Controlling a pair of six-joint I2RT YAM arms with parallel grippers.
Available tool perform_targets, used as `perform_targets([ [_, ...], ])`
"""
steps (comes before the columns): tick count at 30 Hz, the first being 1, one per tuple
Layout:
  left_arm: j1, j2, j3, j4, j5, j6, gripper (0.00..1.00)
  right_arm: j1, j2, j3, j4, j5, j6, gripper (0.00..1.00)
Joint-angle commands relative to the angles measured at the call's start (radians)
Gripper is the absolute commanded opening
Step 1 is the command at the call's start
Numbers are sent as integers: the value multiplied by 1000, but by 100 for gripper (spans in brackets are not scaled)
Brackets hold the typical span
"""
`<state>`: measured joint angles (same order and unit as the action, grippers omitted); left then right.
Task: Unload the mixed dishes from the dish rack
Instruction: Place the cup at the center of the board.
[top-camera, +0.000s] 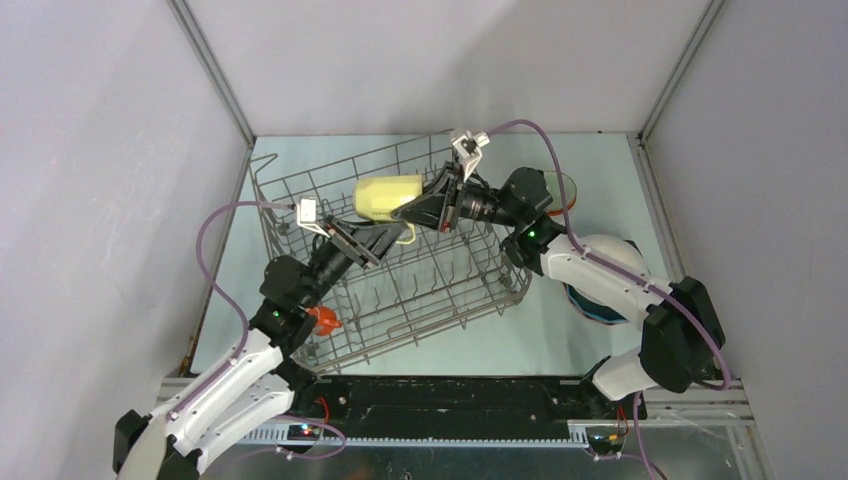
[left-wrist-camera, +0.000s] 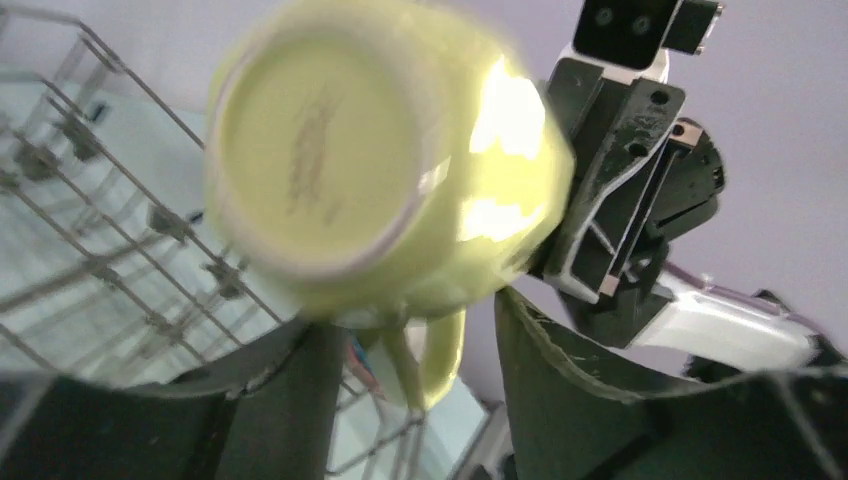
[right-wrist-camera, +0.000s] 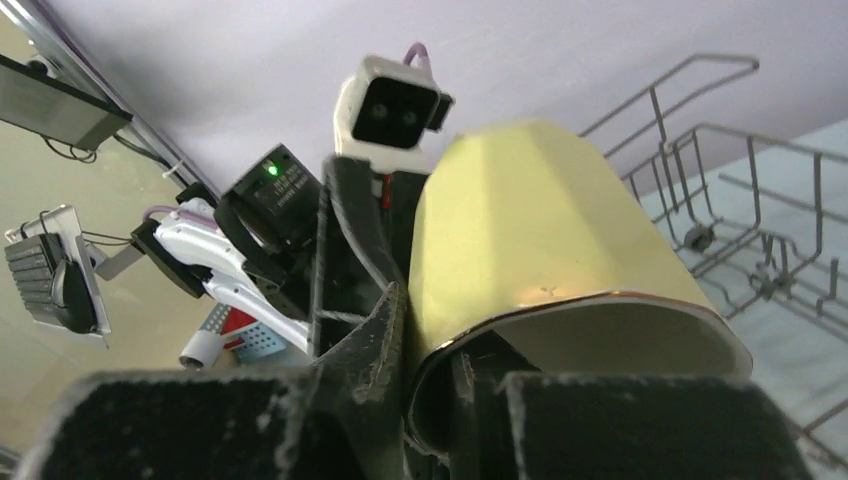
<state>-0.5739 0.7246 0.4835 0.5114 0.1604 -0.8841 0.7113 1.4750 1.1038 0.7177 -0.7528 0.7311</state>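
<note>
The pale yellow cup (top-camera: 386, 196) hangs on its side above the grey wire dish rack (top-camera: 440, 290). My right gripper (top-camera: 428, 207) is shut on its rim: in the right wrist view one finger (right-wrist-camera: 365, 335) presses the outside of the cup (right-wrist-camera: 530, 220) and the other sits inside it. My left gripper (top-camera: 377, 238) is open just below the cup. In the left wrist view the cup's base (left-wrist-camera: 310, 150) faces the camera and its handle (left-wrist-camera: 440, 350) hangs between my two spread fingers (left-wrist-camera: 560, 380), touching neither. A small orange mug (top-camera: 322, 319) sits in the rack's near left corner.
A stack of plates topped by a white one (top-camera: 605, 270) lies on the table right of the rack, partly under my right arm. A pale green bowl (top-camera: 563, 188) sits behind it. Grey walls close in on three sides.
</note>
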Motion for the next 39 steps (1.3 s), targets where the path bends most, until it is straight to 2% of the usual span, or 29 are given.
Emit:
perform_targets([
  [1, -4, -51, 20, -6, -63, 86, 71, -12, -73, 8, -84, 29, -80, 0],
  [3, -4, -73, 23, -69, -105, 104, 90, -49, -118, 8, -176, 62, -136, 0],
  [5, -4, -95, 33, -147, -148, 131, 98, -94, -168, 8, -278, 106, -189, 0],
  [9, -4, -122, 55, -316, -268, 191, 100, -213, -283, 13, -510, 255, -276, 0],
  [10, -4, -127, 60, -334, -299, 199, 100, -231, -298, 18, -612, 294, -321, 0],
  [14, -3, -131, 82, -451, -423, 231, 100, -263, -357, 89, -920, 638, -472, 0],
  [15, -4, -130, 86, -486, -442, 238, 100, -258, -366, 114, -956, 764, -487, 0],
  [16, -3, -126, 97, -496, -477, 243, 100, -257, -369, 119, -1013, 827, -501, 0],
  [17, -4, -123, 102, -538, -494, 251, 100, -256, -369, 125, -1037, 945, -503, 0],
  [19, -4, -115, 115, -576, -538, 260, 100, -266, -352, 134, -1154, 1074, -488, 0],
  [25, -4, -102, 119, -623, -636, 275, 100, -272, -296, 151, -1417, 1277, -386, 0],
  [28, -4, -99, 120, -646, -658, 282, 100, -273, -310, 121, -1450, 1330, -337, 0],
  [32, -3, -104, 121, -671, -697, 289, 100, -275, -305, 68, -1395, 1221, -364, 0],
  [39, -2, -141, 107, -694, -725, 289, 100, -275, -221, 51, -1400, 1188, -371, 0],
])
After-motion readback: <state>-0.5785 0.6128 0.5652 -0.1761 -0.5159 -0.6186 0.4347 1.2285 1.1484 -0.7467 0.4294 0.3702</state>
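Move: The right fingers already hold the yellow cup by its rim, its body about 6 cm to their left and 2 cm ahead. The open spot on the board lies some 33 cm right, 11 cm ahead and 36 cm below; the plate stack is 46 cm right and 6 cm ahead, the bowl stack 34 cm right and 28 cm ahead, both low down. From the left hand, at the handle, the yellow cup sits 5 cm above and 2 cm ahead; the orange cup is 17 cm left, 11 cm back, 26 cm below. Swinging right by about 30 cm and forward some 10, the right arm carries the yellow cup off the rack side towards the open board by the plates and bowls, then sinks, easing slightly back, ending 18 cm lower; its wrist turns clockwise until the left-pointing fingers aim forward and down, grip kept. The left hand opens wide, comes free of the handle and withdraws left and down, turning counter-clockwise. ##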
